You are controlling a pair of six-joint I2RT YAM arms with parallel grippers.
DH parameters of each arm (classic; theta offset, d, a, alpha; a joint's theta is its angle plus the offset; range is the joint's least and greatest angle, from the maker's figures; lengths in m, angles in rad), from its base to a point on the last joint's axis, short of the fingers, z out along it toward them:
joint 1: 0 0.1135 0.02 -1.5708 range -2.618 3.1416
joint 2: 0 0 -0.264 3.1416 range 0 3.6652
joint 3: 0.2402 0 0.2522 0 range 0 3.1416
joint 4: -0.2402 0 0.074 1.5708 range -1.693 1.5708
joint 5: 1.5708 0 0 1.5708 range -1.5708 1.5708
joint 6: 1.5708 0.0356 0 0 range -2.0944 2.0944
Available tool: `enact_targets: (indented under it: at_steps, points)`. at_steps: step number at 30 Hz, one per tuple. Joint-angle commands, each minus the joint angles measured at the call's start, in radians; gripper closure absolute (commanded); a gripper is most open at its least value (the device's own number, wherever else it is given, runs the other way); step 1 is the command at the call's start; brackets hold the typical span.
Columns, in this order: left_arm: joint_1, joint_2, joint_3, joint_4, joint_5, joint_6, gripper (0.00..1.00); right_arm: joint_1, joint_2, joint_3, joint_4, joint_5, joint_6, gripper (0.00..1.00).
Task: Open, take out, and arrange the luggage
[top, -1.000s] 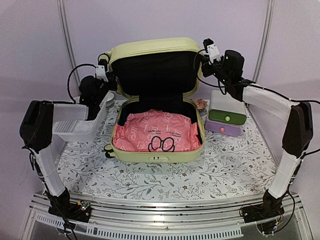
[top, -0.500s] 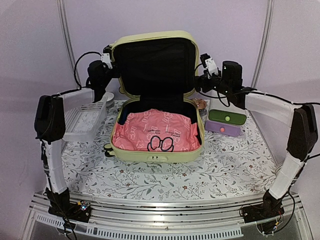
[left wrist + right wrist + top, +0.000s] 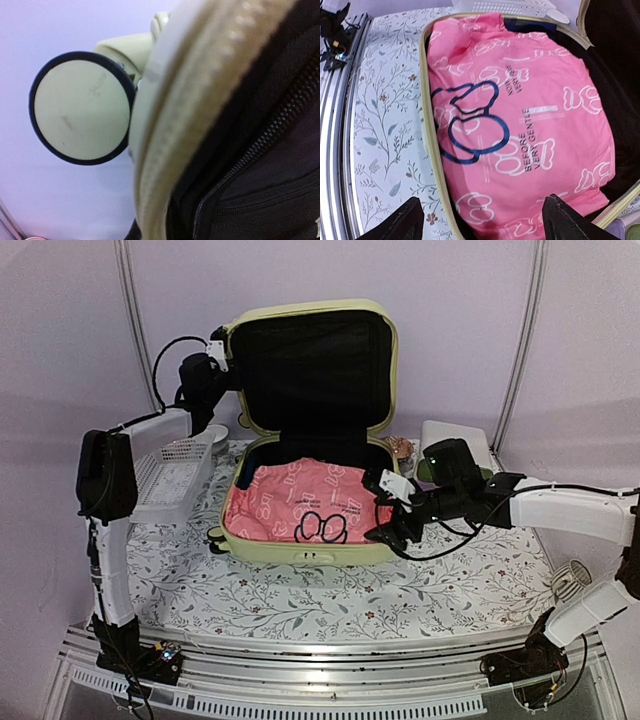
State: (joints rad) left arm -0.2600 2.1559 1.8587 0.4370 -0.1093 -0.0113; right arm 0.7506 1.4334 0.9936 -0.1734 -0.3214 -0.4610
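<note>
The luggage (image 3: 310, 552), a pale yellow-green suitcase, lies open with its black-lined lid (image 3: 310, 370) standing upright. A pink printed garment (image 3: 300, 495) fills the lower shell. My left gripper (image 3: 220, 348) is at the lid's upper left corner. Its wrist view shows only the lid rim (image 3: 170, 125), a wheel (image 3: 80, 107) and the zipped lining (image 3: 260, 165); the fingers are hidden, with the rim running to where they sit. My right gripper (image 3: 381, 508) hangs open over the garment's front right part. In its wrist view the garment (image 3: 520, 125) lies between the spread fingers (image 3: 402, 222).
A white slatted basket (image 3: 170, 480) stands left of the suitcase. A small white box (image 3: 455, 435) with coloured drawers sits behind the right arm. A small shell-like object (image 3: 403, 448) lies by the lid's right side. The floral cloth (image 3: 330, 610) covers the table.
The right gripper let go of the lid's right corner, opened, and swung down over the pink garment. The lid rose to upright with the left gripper still at its left corner.
</note>
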Motion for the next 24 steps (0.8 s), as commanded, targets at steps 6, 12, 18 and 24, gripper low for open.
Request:
enact_targets:
  at_steps: [6,12,18,24]
  points:
    - [-0.015,0.045,0.099,0.019,0.02,0.07,1.0,0.078,0.001,-0.037,-0.182,-0.057,-0.211,0.16]
    - [-0.016,0.059,0.132,-0.003,0.01,0.088,1.0,0.078,0.12,0.038,-0.22,-0.01,-0.222,0.45]
    - [-0.017,0.131,0.283,-0.084,-0.011,0.101,1.0,0.074,0.223,0.087,-0.186,0.054,-0.227,0.72]
    - [-0.015,0.195,0.42,-0.13,-0.045,0.126,1.0,0.024,0.268,0.127,-0.125,0.04,-0.214,0.91]
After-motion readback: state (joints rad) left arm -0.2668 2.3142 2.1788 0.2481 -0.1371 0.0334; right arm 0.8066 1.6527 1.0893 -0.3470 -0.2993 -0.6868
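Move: The right hand hangs open over the front right of the suitcase base. The front rim, where it will be gripped, is 8 cm below, 2 cm nearer the robot and 1 cm left. From this hand the latch is about 12 cm left and 2 cm back, the pink bag's middle 12 cm left and 11 cm ahead, both roughly 10 cm lower. The left hand already grips the lid's left edge; the lid's middle is some 18 cm right of it, level ahead, 4 cm lower. The right fingers pinch the base's front rim to the right of the latch: the hand draws back about 5 cm while sinking, then eases some 4 cm forward and keeps dropping, about 8 cm lower in all, its fingers tipping steeper by 15 degrees or so and closing from wide to nearly shut across the rim. Meanwhile the left hand, still clamping the lid's edge, pushes it about 3 cm forward. ##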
